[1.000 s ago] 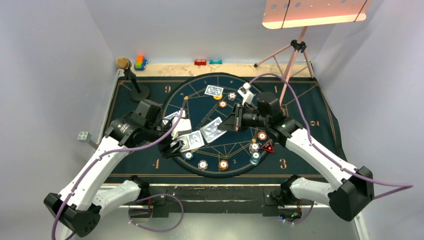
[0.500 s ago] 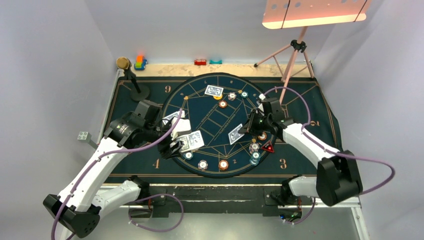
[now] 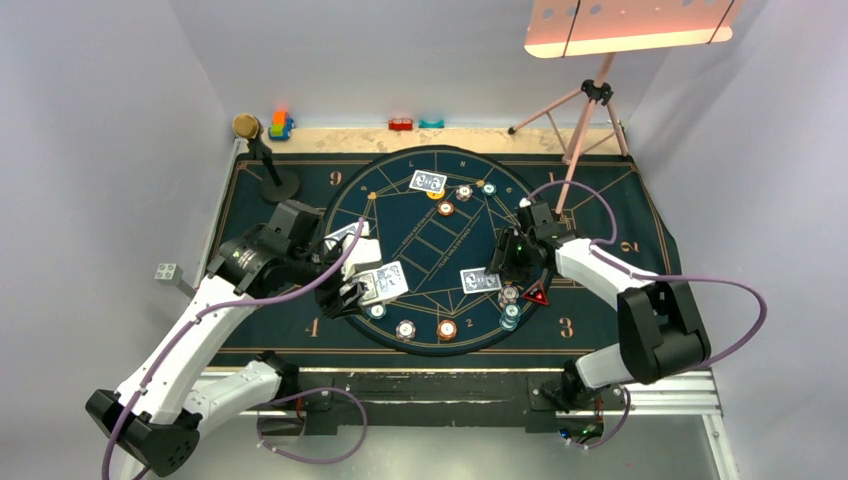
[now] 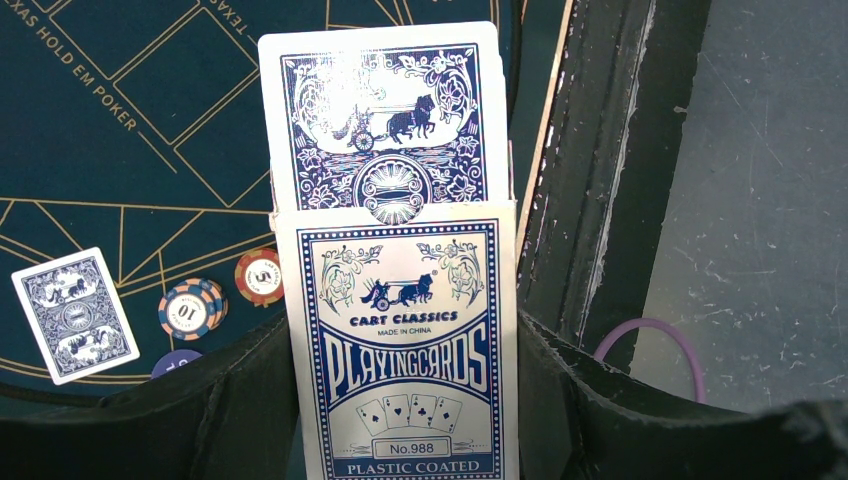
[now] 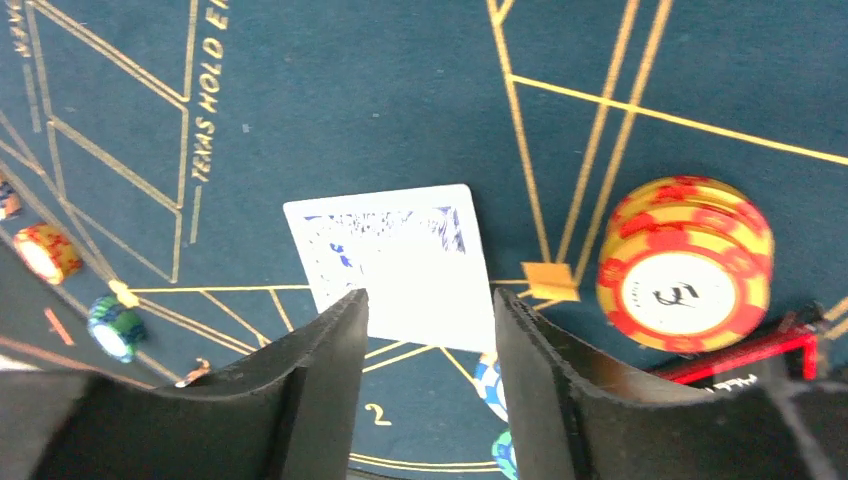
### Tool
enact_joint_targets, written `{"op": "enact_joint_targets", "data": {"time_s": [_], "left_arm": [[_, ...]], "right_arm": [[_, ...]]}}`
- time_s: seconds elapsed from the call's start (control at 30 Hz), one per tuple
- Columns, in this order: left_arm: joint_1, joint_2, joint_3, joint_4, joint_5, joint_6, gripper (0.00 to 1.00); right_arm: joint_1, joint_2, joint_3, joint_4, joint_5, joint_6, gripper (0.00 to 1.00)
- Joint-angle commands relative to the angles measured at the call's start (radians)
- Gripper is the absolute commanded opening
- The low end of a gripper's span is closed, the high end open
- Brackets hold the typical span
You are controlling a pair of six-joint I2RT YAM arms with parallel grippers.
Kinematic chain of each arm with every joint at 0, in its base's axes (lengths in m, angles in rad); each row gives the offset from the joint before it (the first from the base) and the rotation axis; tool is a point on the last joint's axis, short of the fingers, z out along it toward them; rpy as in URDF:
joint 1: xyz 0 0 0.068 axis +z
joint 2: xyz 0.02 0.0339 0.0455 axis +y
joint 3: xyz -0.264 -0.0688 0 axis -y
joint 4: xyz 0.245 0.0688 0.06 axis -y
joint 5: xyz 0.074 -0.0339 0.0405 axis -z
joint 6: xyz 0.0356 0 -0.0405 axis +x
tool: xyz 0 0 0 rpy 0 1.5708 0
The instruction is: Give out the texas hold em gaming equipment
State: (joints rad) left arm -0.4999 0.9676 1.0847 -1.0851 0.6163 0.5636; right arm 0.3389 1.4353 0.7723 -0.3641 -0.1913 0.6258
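Note:
My left gripper (image 3: 355, 292) (image 4: 405, 330) is shut on a blue-and-white playing card box (image 4: 405, 345), and the deck (image 4: 385, 120) sticks out of its open top. My right gripper (image 3: 497, 268) (image 5: 430, 300) hangs open just above a blue-backed card (image 3: 480, 281) (image 5: 395, 260) that lies flat on the dark mat (image 3: 600, 200). Neither finger touches this card. A yellow-red chip stack (image 5: 685, 262) and the red-black triangular marker (image 3: 537, 295) sit right of it. Another card (image 3: 428, 181) lies at the far side of the circle. Striped chips (image 3: 447, 328) (image 4: 190, 310) ring the circle.
A gold-headed microphone (image 3: 262, 150) stands at the mat's back left. Toy blocks (image 3: 280, 125) (image 3: 401, 124) line the back edge. A pink tripod stand (image 3: 590, 110) rises at the back right. A further card (image 4: 75, 315) lies on the mat left of the box.
My right gripper carried a card from the circle's middle to its right side, lowered it and opened; the card now lies on the mat. The left gripper stayed put with the box.

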Motion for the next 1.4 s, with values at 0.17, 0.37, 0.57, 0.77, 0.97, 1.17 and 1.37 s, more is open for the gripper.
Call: {"op": "enact_joint_targets", "data": {"time_s": [0.17, 0.37, 0.57, 0.77, 0.97, 1.17, 1.37], "left_arm": [[0.001, -0.005, 0.034, 0.021, 0.04, 0.001, 0.0], [0.001, -0.005, 0.032, 0.022, 0.036, 0.001, 0.0], [0.001, -0.002, 0.036, 0.023, 0.04, -0.002, 0.0], [0.001, -0.003, 0.038, 0.02, 0.038, -0.001, 0.0], [0.001, -0.001, 0.046, 0.02, 0.04, -0.004, 0.0], [0.001, -0.002, 0.047, 0.019, 0.04, -0.003, 0.0], [0.002, -0.006, 0.046, 0.017, 0.039, -0.002, 0.0]], "right_arm": [[0.0, -0.103, 0.106, -0.117, 0.18, -0.047, 0.6], [0.069, -0.228, 0.155, -0.05, -0.032, -0.027, 0.78], [0.26, -0.221, 0.247, 0.115, -0.312, 0.062, 0.88], [0.376, -0.191, 0.234, 0.353, -0.45, 0.187, 0.91], [0.459, -0.088, 0.273, 0.36, -0.451, 0.182, 0.93], [0.502, -0.01, 0.296, 0.395, -0.452, 0.187, 0.95], [0.504, -0.022, 0.267, 0.395, -0.435, 0.192, 0.87]]}}
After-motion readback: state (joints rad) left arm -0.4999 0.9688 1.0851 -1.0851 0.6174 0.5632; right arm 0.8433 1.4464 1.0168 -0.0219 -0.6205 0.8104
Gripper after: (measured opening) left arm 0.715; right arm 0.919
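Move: The cards sticking out of the box in the left hand lie about 24 cm to the right hand's left, 10 cm back and 16 cm above it; from the left hand they are some 6 cm to its right and 1 cm ahead, 2 cm lower. The card just dealt lies about 3 cm back, 4 cm left and 4 cm below the right hand, with a blue-white chip stack 6 cm back and 1 cm right of that hand, 4 cm below. With the dealt card already loose, the right hand slips about 2 cm right, then swings up and left in an arc back to the pack, some 23 cm left and 10 cm back, peaking about 21 cm up before sinking the last 4 cm, while its fingers spread from half to nearly full open. On the way the wrist turns through some 50 degrees, its left side rising and the hand swinging counter-clockwise, and it ends with one fingertip at the box mouth against the top card, while the left hand holds the box still. ##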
